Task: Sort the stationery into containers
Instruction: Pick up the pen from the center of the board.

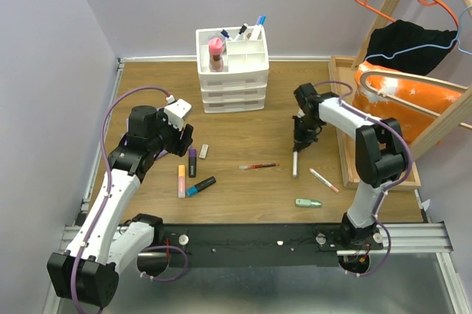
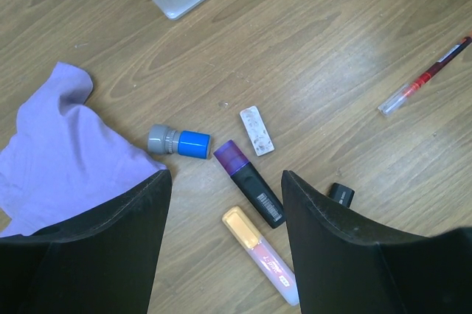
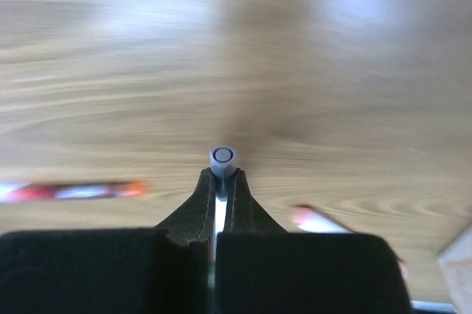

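Observation:
My right gripper point(image 1: 298, 144) is shut on a thin white pen point(image 1: 295, 163), right of the table's middle. In the right wrist view the pen's round grey end point(image 3: 223, 156) sticks out past the closed fingertips point(image 3: 205, 192). My left gripper point(image 2: 225, 181) is open above a purple-capped black highlighter point(image 2: 249, 183) and an orange-capped highlighter point(image 2: 262, 255), with nothing held. On the wood lie a red pen point(image 1: 259, 166), a pink-tipped white pen point(image 1: 324, 180), a black and blue marker point(image 1: 200, 186) and a green piece point(image 1: 308, 202). The white drawer organiser point(image 1: 231, 85) stands at the back.
Markers and a pink bottle point(image 1: 216, 52) stand in the organiser's top compartments. A purple cloth point(image 2: 59, 152), a blue and grey cap point(image 2: 178, 141) and a white eraser point(image 2: 257, 130) lie by my left gripper. A wooden frame point(image 1: 344, 119) with hangers and cloths fills the right side.

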Motion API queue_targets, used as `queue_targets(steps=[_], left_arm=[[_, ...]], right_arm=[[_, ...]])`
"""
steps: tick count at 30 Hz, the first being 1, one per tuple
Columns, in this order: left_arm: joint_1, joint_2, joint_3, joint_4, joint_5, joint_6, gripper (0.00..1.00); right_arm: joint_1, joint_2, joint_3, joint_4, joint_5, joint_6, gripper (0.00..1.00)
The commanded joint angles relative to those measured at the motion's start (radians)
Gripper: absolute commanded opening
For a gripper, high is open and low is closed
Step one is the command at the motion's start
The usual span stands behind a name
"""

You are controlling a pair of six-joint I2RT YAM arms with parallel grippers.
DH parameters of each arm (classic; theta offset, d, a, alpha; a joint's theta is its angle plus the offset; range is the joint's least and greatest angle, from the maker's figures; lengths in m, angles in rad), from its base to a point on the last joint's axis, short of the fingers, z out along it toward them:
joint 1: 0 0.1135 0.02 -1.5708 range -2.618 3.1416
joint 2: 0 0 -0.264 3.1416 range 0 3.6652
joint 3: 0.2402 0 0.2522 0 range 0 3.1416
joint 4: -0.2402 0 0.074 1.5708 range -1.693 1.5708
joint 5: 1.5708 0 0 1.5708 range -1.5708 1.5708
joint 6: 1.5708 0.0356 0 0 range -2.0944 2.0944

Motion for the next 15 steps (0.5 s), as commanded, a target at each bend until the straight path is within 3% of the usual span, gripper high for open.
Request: queue_targets(steps=[1,5,9,15], left_arm=[[0.005,-0.004,0.025,0.007,-0.012,0.011,0.70],[0.008,0.018,0.056,0.018,-0.013,0.015,0.70],[0.009,0.027,0.070,0.032,-0.018,0.017,0.70],[0.025,0.021,0.071,0.035,-0.015,0.016,0.70]], right_arm=[[0.164,-0.047,0.211,0.085,-0.129,-0.054,0.01],[0.319,-0.074,0.403,0.152,-0.147,-0.138,0.01],[0.347,-0.092,0.563,0.242,-0.143,-0.216,0.01],[0.348,-0.218,0.494,0.780,-0.037,-0.411,0.01]])
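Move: My right hand already has the pen shut in its fingers, just over the table. The open top tray of the white drawer unit lies about 22 cm ahead, 24 cm to the left and 19 cm higher. The red pen is some 13 cm left and 6 cm back, the orange-tipped pen 10 cm right and 10 cm back, both on the table. From my left hand the tray is roughly 30 cm ahead, 14 cm right and about level. Keeping my pinch on the pen, I sweep my right hand fast up and to the left, rising some 28 cm with about 22 cm leftward and a smaller reach forward, towards the drawer unit's top tray. The leftward run dies out near the end while I keep climbing. My wrist tips the fingers from straight down to well forward and swings counter-clockwise. ##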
